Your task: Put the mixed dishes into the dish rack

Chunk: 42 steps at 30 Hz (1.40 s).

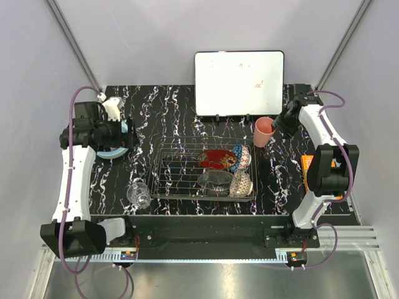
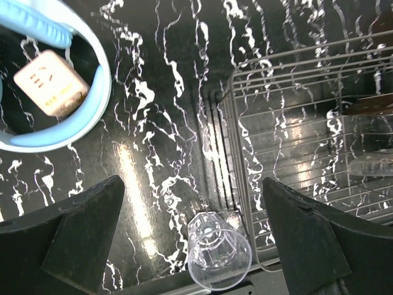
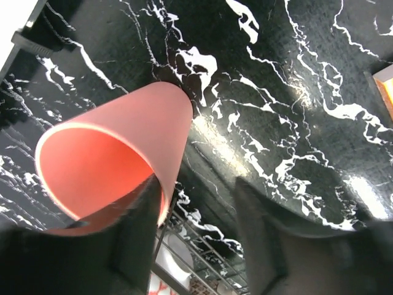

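The chrome wire dish rack (image 1: 181,177) stands mid-table and holds a red bowl (image 1: 217,159), a blue patterned bowl (image 1: 239,157), a beige lattice bowl (image 1: 242,184) and a clear glass bowl (image 1: 215,180). A pink cup (image 1: 263,131) (image 3: 116,147) is at the rack's far right corner. My right gripper (image 1: 275,126) (image 3: 198,187) straddles its wall: one finger is inside the cup, the other stands apart outside. A small clear glass (image 1: 138,194) (image 2: 218,258) stands left of the rack (image 2: 295,135). My left gripper (image 1: 123,134) (image 2: 191,184) hangs open above the table beside it, holding nothing.
A light blue tub (image 1: 116,148) (image 2: 92,110) lies under the left arm at the far left. A white board (image 1: 239,83) stands upright behind the rack. An orange object (image 1: 307,165) sits by the right arm near the table's right edge.
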Each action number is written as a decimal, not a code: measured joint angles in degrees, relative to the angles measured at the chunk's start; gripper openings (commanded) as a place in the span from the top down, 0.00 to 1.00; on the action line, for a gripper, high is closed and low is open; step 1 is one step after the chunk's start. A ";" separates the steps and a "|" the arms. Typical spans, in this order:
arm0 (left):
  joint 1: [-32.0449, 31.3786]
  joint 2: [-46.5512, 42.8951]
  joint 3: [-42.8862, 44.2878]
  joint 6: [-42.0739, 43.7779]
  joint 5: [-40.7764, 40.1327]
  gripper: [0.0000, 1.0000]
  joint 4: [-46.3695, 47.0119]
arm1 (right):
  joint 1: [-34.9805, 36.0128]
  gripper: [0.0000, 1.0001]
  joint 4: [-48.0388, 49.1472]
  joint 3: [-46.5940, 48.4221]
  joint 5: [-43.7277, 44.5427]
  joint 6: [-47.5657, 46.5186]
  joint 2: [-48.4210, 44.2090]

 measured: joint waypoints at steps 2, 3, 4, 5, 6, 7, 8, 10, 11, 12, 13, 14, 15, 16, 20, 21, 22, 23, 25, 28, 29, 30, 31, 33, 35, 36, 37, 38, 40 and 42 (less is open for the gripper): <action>-0.39 0.90 -0.02 0.02 -0.74 0.01 -0.35 | 0.00 0.75 0.55 -0.24 0.22 0.13 0.90; -0.57 1.20 -0.02 0.02 -1.03 0.01 -0.52 | 0.00 0.76 0.72 -0.42 0.44 0.48 1.38; -0.76 1.31 -0.02 0.02 -1.29 0.01 -0.63 | 0.00 0.77 0.79 -0.59 0.76 0.44 1.77; -0.98 1.36 -0.02 0.02 -1.46 0.01 -0.70 | 0.00 0.78 0.85 -0.74 1.11 0.44 2.05; -1.38 1.33 0.00 0.02 -1.77 0.01 -0.79 | 0.00 0.80 0.87 -0.79 1.42 0.48 2.43; -1.62 1.33 0.00 0.00 -2.05 0.01 -0.83 | 0.00 0.82 0.98 -0.79 1.46 0.46 2.78; -1.86 1.33 0.00 0.00 -2.34 0.01 -0.87 | 0.00 0.86 1.11 -0.79 1.44 0.46 3.08; -2.23 1.33 0.00 -0.04 -2.58 0.01 -0.94 | 0.00 1.00 1.33 -0.81 1.44 0.42 3.48; -2.40 1.33 0.11 -0.07 -2.60 0.01 -1.01 | 0.00 1.00 1.53 -0.81 1.40 0.42 3.61; -2.60 1.33 0.24 -0.13 -2.62 0.01 -1.03 | 0.00 1.00 1.81 -0.81 1.38 0.46 3.65; -2.80 1.33 0.46 -0.22 -2.67 0.01 -1.11 | 0.00 1.00 1.95 -0.81 1.29 0.35 3.65; -3.02 1.33 0.70 -0.24 -2.75 0.01 -1.27 | 0.00 1.00 2.03 -0.81 1.22 0.42 3.65; -3.21 1.33 1.03 -0.28 -2.89 0.01 -1.40 | 0.00 1.00 2.10 -0.79 1.14 0.42 3.65; -3.58 1.29 1.38 -0.28 -3.39 0.01 -1.51 | 0.09 1.00 2.16 -0.79 1.03 0.37 3.61; -6.03 1.14 3.91 0.07 -7.56 0.01 -2.36 | 2.62 1.00 1.95 -0.55 2.16 -0.83 1.31; -6.25 1.14 4.79 0.07 -8.00 0.01 -2.60 | 3.67 1.00 1.90 -0.28 1.86 -1.11 -0.46; -6.36 1.14 6.21 0.04 -8.20 0.01 -3.06 | 4.50 1.00 2.03 0.17 0.96 -1.31 -2.80; -6.36 1.16 8.48 -0.13 -8.11 0.01 -3.87 | 5.29 1.00 2.69 0.63 -0.61 -1.40 -5.68; -6.27 1.16 12.33 -0.59 -6.05 0.01 -4.72 | 5.86 1.00 5.97 0.98 -5.57 -1.16 -12.04; -6.25 0.96 18.43 -2.10 0.37 0.01 -4.96 | 5.66 1.00 22.29 -5.09 -19.28 4.02 -25.77; -6.29 0.61 19.71 -2.64 2.71 0.01 -4.42 | 5.66 1.00 26.69 -7.21 -22.36 5.97 -28.87; -6.29 0.07 20.55 -3.32 5.22 0.01 -3.82 | 6.01 1.00 33.83 -10.71 -26.86 8.83 -32.39; -6.29 -0.57 20.96 -3.98 7.80 0.01 -3.06 | 6.43 1.00 37.88 -12.70 -29.92 11.23 -34.23; -6.29 -2.05 21.14 -6.67 13.57 0.01 -0.96 | 8.41 1.00 51.19 -18.05 -37.44 18.10 -36.76; -6.29 -3.17 21.05 -10.54 19.98 0.01 2.12 | 11.15 1.00 60.85 -21.99 -41.79 24.22 -35.95; -6.29 -3.39 20.96 -12.44 22.82 0.01 3.82 | 12.76 1.00 66.18 -24.35 -43.58 27.17 -35.12; -6.29 -3.45 20.76 -15.02 26.51 0.01 6.45 | 14.64 1.00 70.27 -26.53 -44.89 30.16 -33.55; -6.29 -3.39 20.20 -18.75 30.69 0.01 10.19 | 16.37 1.00 73.18 -28.37 -45.79 32.72 -31.78; -6.29 -2.82 18.45 -24.61 37.09 0.01 16.52 | 19.39 1.00 76.63 -30.82 -47.06 36.61 -28.46; -6.21 -2.40 14.84 -32.37 43.12 0.01 25.03 | 21.86 1.00 78.34 -31.34 -47.95 39.19 -26.18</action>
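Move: Just to the left of the right hand stands the pink cup, its middle about 4 cm left, 2 cm ahead and 7 cm down; the hand is at the right side of its rim. From that hand the blue patterned bowl is roughly 12 cm left, 6 cm back and 8 cm lower, and the orange book some 19 cm right, 14 cm back and 13 cm lower. From the left hand the cup is about 54 cm right, 12 cm ahead and 18 cm down. Sinking nearly 3 cm, the right hand shuts its half-open fingers on the cup's rim wall, one finger inside, then sweeps it up some 30 cm, left and somewhat back, dipping at the end while rolling so the base points at the left hand. The left hand, wide open, rises about 20 cm and goes right, turning towards the cup. ##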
